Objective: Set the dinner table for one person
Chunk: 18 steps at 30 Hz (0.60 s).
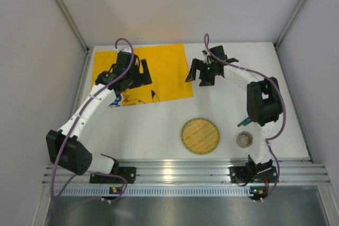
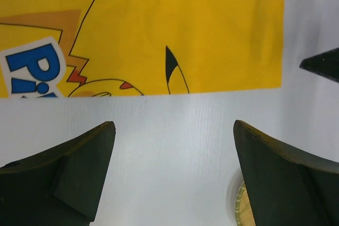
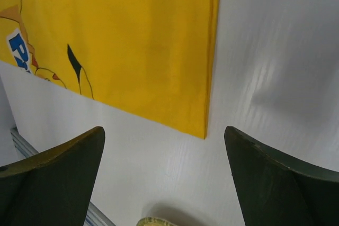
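Note:
The dinner table (image 1: 153, 125) is a white top with a yellow printed cloth mat (image 1: 164, 70) lying flat at its back left. My left gripper (image 1: 139, 76) hangs open over the mat's near part; the left wrist view shows its fingertips (image 2: 100, 136) wide apart over bare table, just off the mat (image 2: 185, 25) edge. My right gripper (image 1: 198, 78) stands open beside the mat's right edge, nothing between its fingers, with the mat's corner (image 3: 204, 130) just ahead of it. A round straw-coloured plate (image 1: 200, 135) and a small cup (image 1: 244, 139) sit near the front.
A teal object (image 1: 243, 123) pokes out beside the right arm, mostly hidden. Grey walls close in the table's sides and back. A metal rail (image 1: 180, 170) runs along the front edge. The plate's rim (image 2: 242, 207) shows by the left gripper's right finger.

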Available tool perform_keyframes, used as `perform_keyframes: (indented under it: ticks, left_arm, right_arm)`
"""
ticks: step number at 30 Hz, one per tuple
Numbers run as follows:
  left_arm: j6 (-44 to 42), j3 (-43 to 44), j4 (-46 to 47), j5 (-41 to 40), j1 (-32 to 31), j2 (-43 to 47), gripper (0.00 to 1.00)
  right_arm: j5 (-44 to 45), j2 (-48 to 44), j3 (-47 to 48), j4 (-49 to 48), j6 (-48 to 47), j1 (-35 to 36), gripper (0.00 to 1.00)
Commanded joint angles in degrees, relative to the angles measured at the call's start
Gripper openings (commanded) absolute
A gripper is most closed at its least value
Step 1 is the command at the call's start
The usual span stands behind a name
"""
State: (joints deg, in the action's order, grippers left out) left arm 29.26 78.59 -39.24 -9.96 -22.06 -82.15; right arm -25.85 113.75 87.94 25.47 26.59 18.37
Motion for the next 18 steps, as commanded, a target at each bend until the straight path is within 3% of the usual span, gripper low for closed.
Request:
perform_keyframes:
  ticks: [1, 8, 11, 14, 15, 17, 18]
  left_arm:
    - [2.03, -5.35, -3.38, -3.49, 0.18, 9.43, 0.98]
    - [5.37, -12.23, -9.61, -8.94, 0.27, 21.41, 0.98]
    - [5.90, -13.72, -11.37, -9.99, 0.35, 24.40, 0.98]
    - [6.08, -15.48, -11.82, -10.78, 0.36, 25.72, 0.98]
    - [6.25, -15.74, -11.91, -10.79, 0.44, 25.72, 0.99]
    - [6.08, -16.36, -11.47, -10.52, 0.36, 25.37, 0.98]
    - [5.99, -16.62, -10.86, -10.09, 0.36, 25.20, 0.98]
  right_arm:
    - [-0.61, 6.45, 5.73, 0.89, 2.85, 0.96, 0.95]
    - [0.18, 13.86, 10.84, 2.56, 3.73, 4.74, 0.89]
    - [0.09, 15.70, 12.60, 2.74, 4.08, 6.32, 0.82]
    - [0.01, 17.64, 14.10, 3.09, 4.26, 7.55, 0.63]
    - [-0.08, 17.90, 14.19, 3.18, 4.17, 7.73, 0.50]
    - [0.01, 17.82, 14.19, 3.53, 3.74, 7.73, 0.33]
    - [0.01, 17.47, 14.01, 3.79, 3.39, 7.38, 0.15]
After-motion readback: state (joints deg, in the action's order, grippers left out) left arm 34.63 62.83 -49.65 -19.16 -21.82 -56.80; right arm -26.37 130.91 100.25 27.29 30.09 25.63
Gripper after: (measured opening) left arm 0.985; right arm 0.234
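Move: The yellow cloth's right-hand edge, just above its near corner, lies about 2 cm left of the open right hand, level with it fore and aft, and 8 cm below. The cloth's middle is some 25 cm left and 8 cm ahead of that hand; the round woven mat lies roughly 25 cm back and 2 cm to its right. From the left hand, the edge spot is about 21 cm right, 5 cm ahead and 19 cm down. The yellow cloth's right edge near its near corner is pinched by the right hand, which drops about 5 cm first, then slides left and slightly lower, some 7 cm each way in all, its fingers closing from wide to nearly shut and tipping a little steeper. The empty left hand draws back about 10 cm and 7 cm left, staying high and open and turning slightly counter-clockwise. ##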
